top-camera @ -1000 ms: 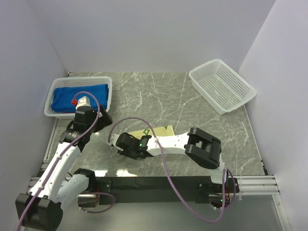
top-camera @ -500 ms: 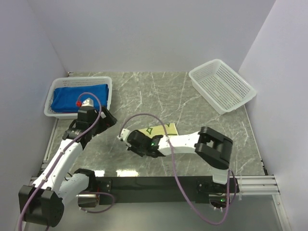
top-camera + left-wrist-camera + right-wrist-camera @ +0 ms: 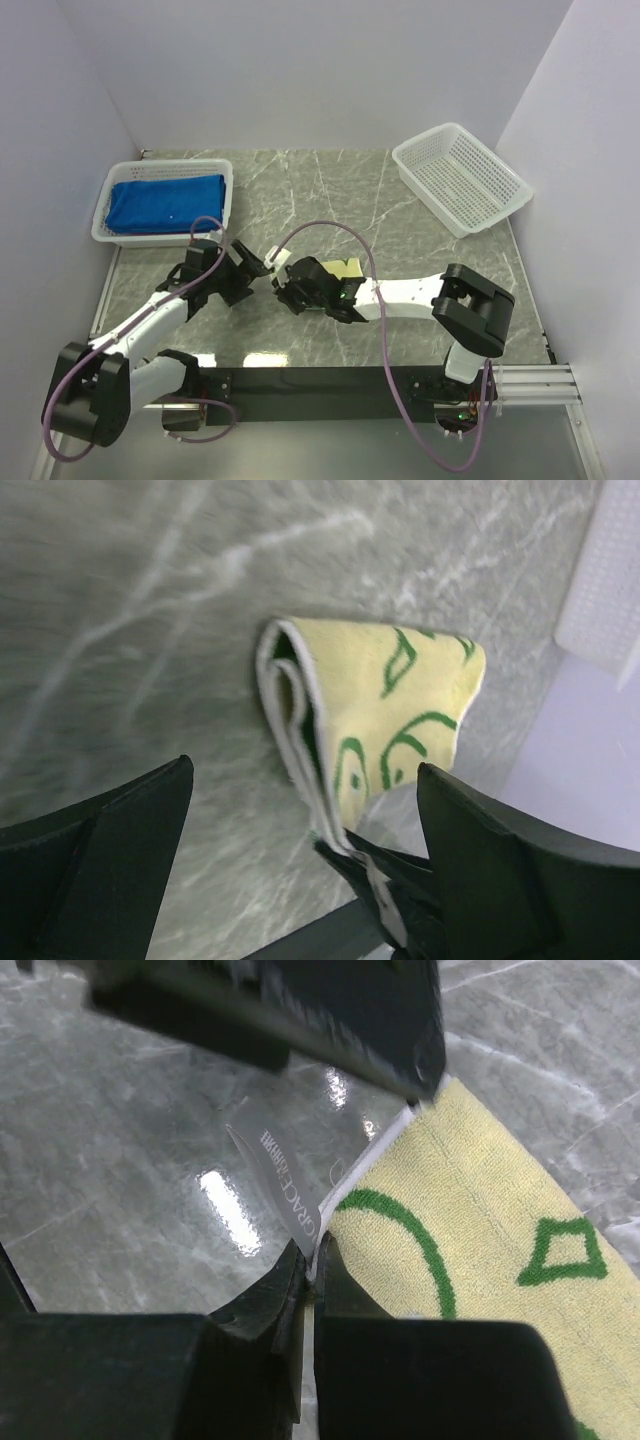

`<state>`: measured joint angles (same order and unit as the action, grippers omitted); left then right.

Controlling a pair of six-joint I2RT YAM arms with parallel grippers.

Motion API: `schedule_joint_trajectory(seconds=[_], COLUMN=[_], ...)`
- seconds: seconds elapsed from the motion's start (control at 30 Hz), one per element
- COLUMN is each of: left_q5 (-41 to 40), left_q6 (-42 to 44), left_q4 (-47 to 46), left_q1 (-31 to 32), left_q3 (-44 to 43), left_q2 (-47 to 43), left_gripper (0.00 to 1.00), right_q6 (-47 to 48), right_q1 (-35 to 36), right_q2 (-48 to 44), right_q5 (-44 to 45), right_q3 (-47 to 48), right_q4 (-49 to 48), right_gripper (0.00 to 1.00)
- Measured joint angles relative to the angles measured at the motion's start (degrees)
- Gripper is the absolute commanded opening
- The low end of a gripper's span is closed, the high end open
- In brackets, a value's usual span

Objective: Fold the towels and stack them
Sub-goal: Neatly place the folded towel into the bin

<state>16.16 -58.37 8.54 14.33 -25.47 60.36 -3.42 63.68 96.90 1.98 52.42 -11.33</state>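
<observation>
A pale yellow towel (image 3: 400, 700) with green motifs lies folded over on the marble table; from above only a small part (image 3: 346, 268) shows beside the right arm. My right gripper (image 3: 312, 1260) is shut on the towel's white hem (image 3: 385, 1140), next to its label (image 3: 285, 1185), and sits mid-table (image 3: 290, 290). My left gripper (image 3: 300, 860) stands wide open, facing the towel's folded edge and the right gripper's tips without touching cloth; seen from above (image 3: 250, 270) it is just left of the right gripper. A royal blue towel (image 3: 165, 203) lies folded in the left basket (image 3: 225, 170).
An empty white lattice basket (image 3: 460, 178) stands at the back right. The left arm stretches low across the front left of the table. One left finger (image 3: 300, 1010) fills the top of the right wrist view. White walls enclose the table.
The left arm swung from beside the blue-towel basket down to the yellow towel. The right gripper shut on the towel's hem and lifted it a little.
</observation>
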Motion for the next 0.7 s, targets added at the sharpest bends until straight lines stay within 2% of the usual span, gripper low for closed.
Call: schedule_joint_trajectory(seconds=[0.2, 0.43, 0.5, 0.53, 0.63, 0.7], left_q5=[-0.72, -5.81, -7.08, -7.26, -8.96, -10.05], left_q6=[-6.67, -14.84, -17.33, -17.64, -19.43, -20.15], left_q4=[-8.90, -18.01, -21.88, -22.40, -24.98, -25.66], left_q1=[6.49, 12.44, 13.31, 13.55, 14.19, 14.38], left_q3=[2.34, 5.62, 6.86, 6.97, 7.32, 7.63], left_q2=[4.24, 8.87, 9.84, 10.08, 11.82, 12.26], left_gripper=[0.99, 0.98, 0.90, 0.90, 0.75, 0.62], right_q6=[-1.68, -3.10, -3.39, -3.61, -4.20, -4.39], right_q1=[-0.57, -0.61, -0.61, -0.61, -0.61, -0.61], right_q2=[0.00, 0.00, 0.00, 0.00, 0.00, 0.00], right_q5=[-1.16, -1.60, -1.64, -1.64, -1.64, -1.64], right_q3=[-1.16, -1.57, -1.90, -2.12, -2.40, -2.64], right_q4=[-2.32, -4.20, -5.16, -5.49, -5.79, -6.25], right_gripper=[0.00, 0.00, 0.00, 0.00, 0.00, 0.00])
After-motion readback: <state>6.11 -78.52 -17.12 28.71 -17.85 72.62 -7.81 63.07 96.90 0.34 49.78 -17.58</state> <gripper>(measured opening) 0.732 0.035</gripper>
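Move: The raised left end of the folded yellow towel is about 6 cm to the left hand's right, 1 cm back and 4 cm below. The right gripper is some 7 cm right and 4 cm back from the left hand, and the left bin about 17 cm ahead and 20 cm left. The right hand already pinches the towel end, whose middle lies roughly 3 cm ahead, 1 cm left and 3 cm below. Left hand goes about 6 cm right, 3 down, closing partway around the towel end the right still pinches. ##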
